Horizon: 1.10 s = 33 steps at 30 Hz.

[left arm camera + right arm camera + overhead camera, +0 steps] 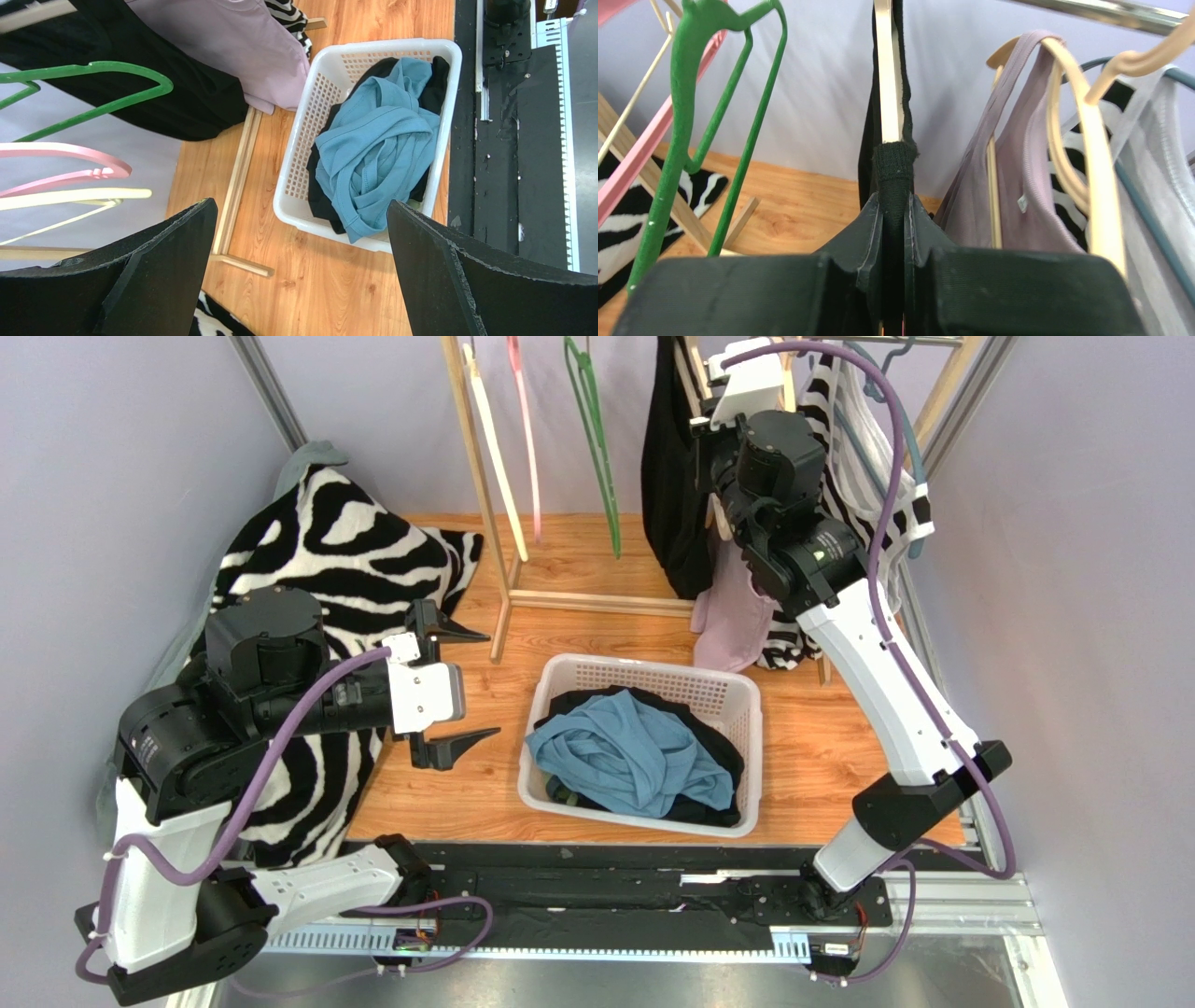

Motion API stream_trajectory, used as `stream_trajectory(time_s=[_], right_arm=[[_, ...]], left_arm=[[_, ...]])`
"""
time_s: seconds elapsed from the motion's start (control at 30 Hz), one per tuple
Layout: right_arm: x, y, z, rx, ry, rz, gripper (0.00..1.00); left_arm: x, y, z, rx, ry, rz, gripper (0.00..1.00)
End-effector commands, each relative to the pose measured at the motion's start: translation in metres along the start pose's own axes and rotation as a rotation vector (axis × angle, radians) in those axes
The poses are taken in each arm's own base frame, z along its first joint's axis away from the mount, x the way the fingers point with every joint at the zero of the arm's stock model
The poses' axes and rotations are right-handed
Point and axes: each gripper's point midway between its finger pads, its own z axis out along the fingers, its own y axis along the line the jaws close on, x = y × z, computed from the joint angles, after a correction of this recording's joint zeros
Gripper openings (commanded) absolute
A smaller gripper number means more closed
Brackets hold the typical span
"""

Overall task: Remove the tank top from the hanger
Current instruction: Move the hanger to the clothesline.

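A black tank top (680,476) hangs on a cream hanger (887,70) on the rack at the back. My right gripper (894,203) is up at the hanger's shoulder, shut on the tank top's black strap (894,168), which is pinched between its fingers (873,217). In the top view the right wrist (779,462) covers the jaws. My left gripper (470,689) hovers wide open over the wooden floor left of the basket, with nothing between its fingers (175,259). The black tank top (140,98) also shows in the left wrist view.
A white basket (638,668) holds a blue garment (631,749) over dark clothes. A mauve top (1018,182) hangs right of the black one. Bare green (682,140) and pink (63,150) hangers hang to its left. Zebra-print cloth (337,546) lies at left.
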Motion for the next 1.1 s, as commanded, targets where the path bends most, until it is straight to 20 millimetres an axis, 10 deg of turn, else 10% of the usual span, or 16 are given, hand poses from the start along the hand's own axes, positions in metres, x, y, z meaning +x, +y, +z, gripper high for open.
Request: stream_trajectory(time_s=[0.0, 0.23, 0.63, 0.77, 0.97, 1.07], right_arm=[[-0.089, -0.039, -0.042, 0.079, -0.265, 0.125, 0.0], [-0.081, -0.032, -0.085, -0.057, -0.179, 0.198, 0.0], [0.039, -0.004, -0.169, -0.246, 0.209, 0.091, 0.0], [0.008, -0.018, -0.2, -0.27, 0.106, 0.095, 0.0], [-0.119, -0.038, -0.268, -0.466, -0.276, 0.261, 0.0], [-0.144, -0.039, -0.294, -0.556, -0.397, 0.287, 0.0]], left_arm=[[-0.001, -0.001, -0.001, 0.0, -0.008, -0.005, 0.99], [-0.005, 0.001, -0.003, -0.007, -0.017, -0.001, 0.99], [-0.02, 0.006, -0.009, -0.033, -0.065, -0.032, 0.99], [-0.026, 0.01, -0.011, -0.052, -0.08, -0.059, 0.99], [-0.025, 0.013, -0.008, -0.058, -0.08, -0.071, 0.99], [-0.026, 0.012, -0.01, -0.055, -0.089, -0.074, 0.99]])
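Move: The right hand already pinches the near shoulder of the black tank top and its wooden hanger. The basket's middle lies about 19 cm back, 10 cm left and 41 cm below; the green hanger's middle is roughly 12 cm farther out and 16 cm left, the lilac top's 10 cm out, 10 cm right and 10 cm lower. From the left hand the basket is about 13 cm ahead, 17 cm right and 36 cm below. The right hand draws the still-pinched black tank top some 23 cm back from the rail, dipping, then lifting. ##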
